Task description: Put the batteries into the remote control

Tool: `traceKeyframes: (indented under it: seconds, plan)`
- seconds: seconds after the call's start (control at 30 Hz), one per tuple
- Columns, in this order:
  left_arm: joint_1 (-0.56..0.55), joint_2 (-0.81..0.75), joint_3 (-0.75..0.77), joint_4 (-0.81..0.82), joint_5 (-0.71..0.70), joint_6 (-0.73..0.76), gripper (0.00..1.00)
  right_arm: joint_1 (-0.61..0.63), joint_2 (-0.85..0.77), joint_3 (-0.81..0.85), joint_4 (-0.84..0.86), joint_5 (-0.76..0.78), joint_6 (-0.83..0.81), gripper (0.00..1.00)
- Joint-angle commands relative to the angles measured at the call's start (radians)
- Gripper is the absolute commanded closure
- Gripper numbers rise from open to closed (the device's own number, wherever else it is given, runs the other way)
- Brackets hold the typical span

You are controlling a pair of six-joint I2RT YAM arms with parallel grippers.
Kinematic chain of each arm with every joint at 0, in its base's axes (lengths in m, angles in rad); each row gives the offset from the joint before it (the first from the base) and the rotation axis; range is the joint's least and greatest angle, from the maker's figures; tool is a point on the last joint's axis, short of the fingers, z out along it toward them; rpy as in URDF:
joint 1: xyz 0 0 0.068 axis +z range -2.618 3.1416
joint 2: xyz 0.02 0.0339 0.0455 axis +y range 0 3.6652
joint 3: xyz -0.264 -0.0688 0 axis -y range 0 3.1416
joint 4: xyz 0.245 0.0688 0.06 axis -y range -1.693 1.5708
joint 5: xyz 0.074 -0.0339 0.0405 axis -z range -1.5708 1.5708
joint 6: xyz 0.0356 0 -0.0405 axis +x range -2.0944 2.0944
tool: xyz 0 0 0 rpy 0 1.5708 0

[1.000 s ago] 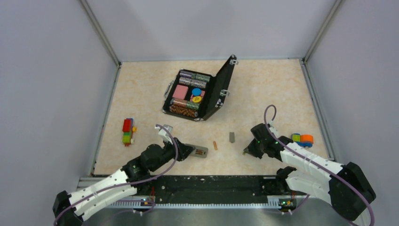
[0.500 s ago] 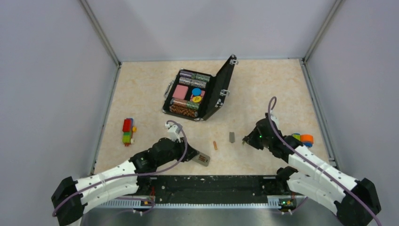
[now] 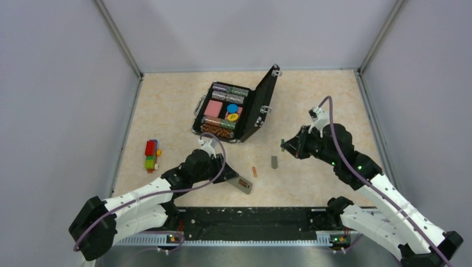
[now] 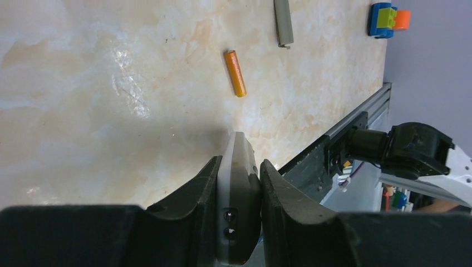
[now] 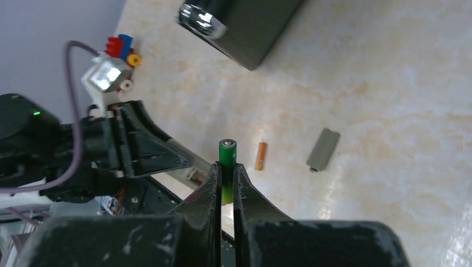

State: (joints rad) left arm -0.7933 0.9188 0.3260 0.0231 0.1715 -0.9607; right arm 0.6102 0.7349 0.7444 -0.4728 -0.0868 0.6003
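My left gripper (image 4: 238,167) is shut on the remote control (image 4: 238,189), held edge-on just above the table near its front edge; in the top view the remote control (image 3: 241,184) sticks out to the right of the left gripper (image 3: 227,176). The orange battery (image 3: 254,172) lies on the table just beyond it, also seen as the orange battery (image 4: 235,73) in the left wrist view. My right gripper (image 5: 225,172) is shut on the green battery (image 5: 226,158), raised above the table right of centre. The right gripper (image 3: 285,146) hangs above a grey battery cover (image 3: 274,162).
An open black case (image 3: 236,111) with chip rolls stands at the back centre. A multicoloured block toy (image 3: 151,154) lies at the left. Another block toy (image 4: 388,16) sits at the right. The black rail (image 3: 250,217) runs along the near edge.
The left arm has moved only slightly, keeping the remote near the front edge. The right gripper has lifted and moved back and left with the green battery.
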Motion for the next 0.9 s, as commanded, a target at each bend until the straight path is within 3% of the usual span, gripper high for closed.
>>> traceKeyframes:
  seconds: [0.0, 0.37, 0.47, 0.63, 0.87]
  plan:
    - [0.037, 0.043, 0.074, 0.092, 0.130, -0.013, 1.00, -0.007, -0.015, 0.151, 0.013, -0.150, -0.153, 1.00]
    - [0.092, 0.087, 0.117, 0.064, 0.215, 0.008, 1.00, 0.015, 0.032, 0.281, 0.128, -0.444, -0.172, 1.00]
    - [0.110, 0.089, 0.117, 0.057, 0.253, 0.013, 1.00, 0.079, 0.084, 0.288, 0.191, -0.432, -0.186, 1.00]
    - [0.166, 0.073, 0.102, 0.039, 0.341, 0.034, 1.00, 0.270, 0.219, 0.309, 0.243, -0.229, -0.288, 1.00]
    - [0.248, 0.026, 0.032, 0.080, 0.433, 0.011, 1.00, 0.303, 0.300, 0.191, 0.430, -0.209, -0.329, 1.00]
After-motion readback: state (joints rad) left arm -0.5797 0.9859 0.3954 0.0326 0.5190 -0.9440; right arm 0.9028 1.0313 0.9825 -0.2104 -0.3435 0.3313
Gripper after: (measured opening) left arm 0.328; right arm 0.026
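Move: The remote's open battery compartment, where the right hand is carrying the green battery, lies about 15 cm to that hand's left, 10 cm back and 16 cm below. On the table some 20 cm below the right hand, the battery cover is about 3 cm ahead and 1 cm to the left, and the orange battery about 10 cm to the left and 2 cm back. From the left hand, which grips the remote, the compartment is roughly 5 cm right, 3 cm back and 4 cm lower. Leftward and up in an arc, the right hand carries the pinched green battery towards the remote: it climbs about 12 cm while drifting back, then sweeps left and sinks some 4 cm, ending 13 cm farther left. Its wrist swings counter-clockwise about 35 degrees and tips up. The left hand keeps its grip and raises the remote some 3 cm, tilting it slightly. ##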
